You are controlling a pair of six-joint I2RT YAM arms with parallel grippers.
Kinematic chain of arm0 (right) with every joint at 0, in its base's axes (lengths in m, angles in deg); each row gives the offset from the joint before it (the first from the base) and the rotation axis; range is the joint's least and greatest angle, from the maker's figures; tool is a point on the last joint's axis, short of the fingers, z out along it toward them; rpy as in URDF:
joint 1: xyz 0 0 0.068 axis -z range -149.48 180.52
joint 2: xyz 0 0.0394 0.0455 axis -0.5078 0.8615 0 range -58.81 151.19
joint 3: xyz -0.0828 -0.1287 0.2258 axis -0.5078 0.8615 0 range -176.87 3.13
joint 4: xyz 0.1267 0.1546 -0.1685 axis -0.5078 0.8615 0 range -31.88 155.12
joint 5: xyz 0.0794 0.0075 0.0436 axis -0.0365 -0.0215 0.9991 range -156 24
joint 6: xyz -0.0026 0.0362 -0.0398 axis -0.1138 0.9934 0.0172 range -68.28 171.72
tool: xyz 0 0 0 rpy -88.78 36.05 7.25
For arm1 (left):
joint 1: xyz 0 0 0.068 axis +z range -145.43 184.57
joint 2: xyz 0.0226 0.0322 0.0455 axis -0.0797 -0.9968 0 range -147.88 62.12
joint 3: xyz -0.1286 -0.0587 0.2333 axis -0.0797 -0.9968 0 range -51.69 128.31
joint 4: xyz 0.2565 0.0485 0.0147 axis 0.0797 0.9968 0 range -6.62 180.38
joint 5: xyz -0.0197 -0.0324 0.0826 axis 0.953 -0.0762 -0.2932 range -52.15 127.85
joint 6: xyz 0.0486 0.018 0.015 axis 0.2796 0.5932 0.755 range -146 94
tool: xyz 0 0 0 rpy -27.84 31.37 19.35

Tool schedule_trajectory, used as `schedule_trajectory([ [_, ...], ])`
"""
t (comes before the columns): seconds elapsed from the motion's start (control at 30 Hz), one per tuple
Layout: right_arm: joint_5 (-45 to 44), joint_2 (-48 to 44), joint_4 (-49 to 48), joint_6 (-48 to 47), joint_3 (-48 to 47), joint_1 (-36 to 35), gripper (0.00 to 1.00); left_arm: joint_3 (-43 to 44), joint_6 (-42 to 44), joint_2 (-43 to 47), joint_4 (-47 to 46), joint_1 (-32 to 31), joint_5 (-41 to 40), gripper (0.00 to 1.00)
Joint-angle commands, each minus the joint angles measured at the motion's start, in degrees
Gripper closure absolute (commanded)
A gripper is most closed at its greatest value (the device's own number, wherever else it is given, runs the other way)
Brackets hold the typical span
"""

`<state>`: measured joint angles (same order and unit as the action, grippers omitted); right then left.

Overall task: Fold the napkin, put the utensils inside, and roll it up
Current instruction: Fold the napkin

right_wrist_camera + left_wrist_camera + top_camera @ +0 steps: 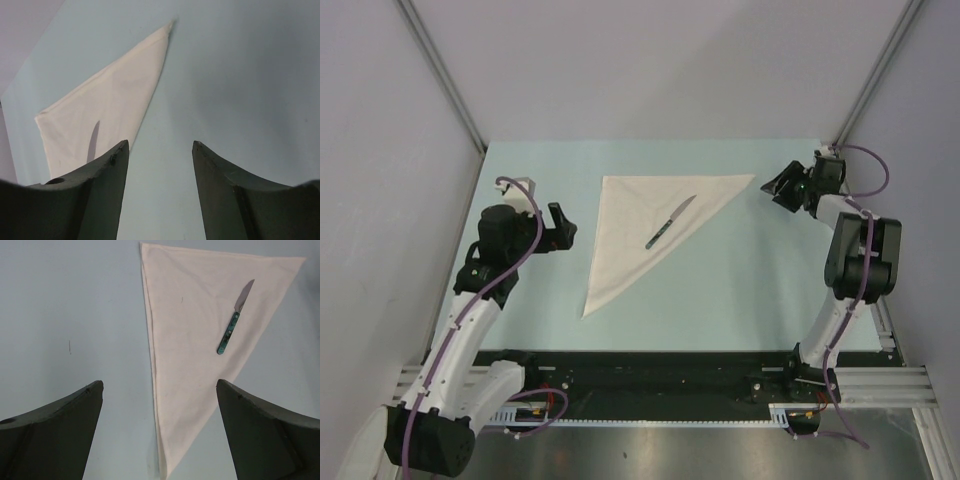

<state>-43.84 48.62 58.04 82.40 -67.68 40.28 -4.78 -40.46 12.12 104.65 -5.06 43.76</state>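
Note:
The cream napkin [628, 232] lies folded into a triangle on the pale table, its long point toward the near side. A small knife [669, 222] with a silver blade and a dark bluish handle rests on it at a slant. My left gripper [560, 226] hovers just left of the napkin, open wide and holding nothing. In the left wrist view the napkin [190, 345] and the knife [234, 326] lie ahead of that gripper [159, 384]. My right gripper [778, 187] is by the napkin's far right corner, open and holding nothing. In the right wrist view the gripper [160, 143] is over bare table with the napkin [112, 105] to its left.
The light blue table [750, 280] is bounded by grey walls on the left, right and back. The arm bases and a black rail [650, 375] run along the near edge.

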Motion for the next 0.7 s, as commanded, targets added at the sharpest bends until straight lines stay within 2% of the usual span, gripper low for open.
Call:
schedule_trajectory([
  [0.0,8.34,9.60,-5.19,-2.64,-7.23,0.44,0.42,0.19,2.15,-1.06,-0.80,-0.22,-2.04,0.00],
  [0.27,8.61,18.85,-5.64,-5.19,-15.76,0.52,0.43,0.90,2.94,-4.31,-0.36,0.22,-3.45,0.00],
  [0.43,6.59,24.82,-1.51,-6.59,-23.31,0.35,0.44,1.33,2.86,-5.63,-0.27,0.93,-3.28,0.00],
  [0.67,3.16,30.19,9.28,-8.96,-33.77,-0.61,0.45,1.95,2.51,-7.22,-0.27,1.80,-1.70,0.00],
])
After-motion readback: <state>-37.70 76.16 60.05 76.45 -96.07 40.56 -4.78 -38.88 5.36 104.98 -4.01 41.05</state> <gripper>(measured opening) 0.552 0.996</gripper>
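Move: The napkin's right-hand far corner lies about 12 cm ahead of the right hand, 2 cm to its left and 8 cm below it. The knife on the napkin is some 27 cm to that hand's left and 4 cm back, and the napkin's far left corner is about 12 cm ahead and 48 cm left. From the left hand that same right-hand corner is roughly 32 cm ahead, 54 cm right and 20 cm lower. The napkin's right-hand far corner is what the right hand goes for: it dips about 6 cm while starting forward, then skims on low and level towards the corner, some 10 cm forward in all. It turns slightly counter-clockwise, the half-open fingers keeping their gap and stopping just short of the cloth. The left hand, wide open and empty, sinks about 3.5 cm, tipping down slightly. ##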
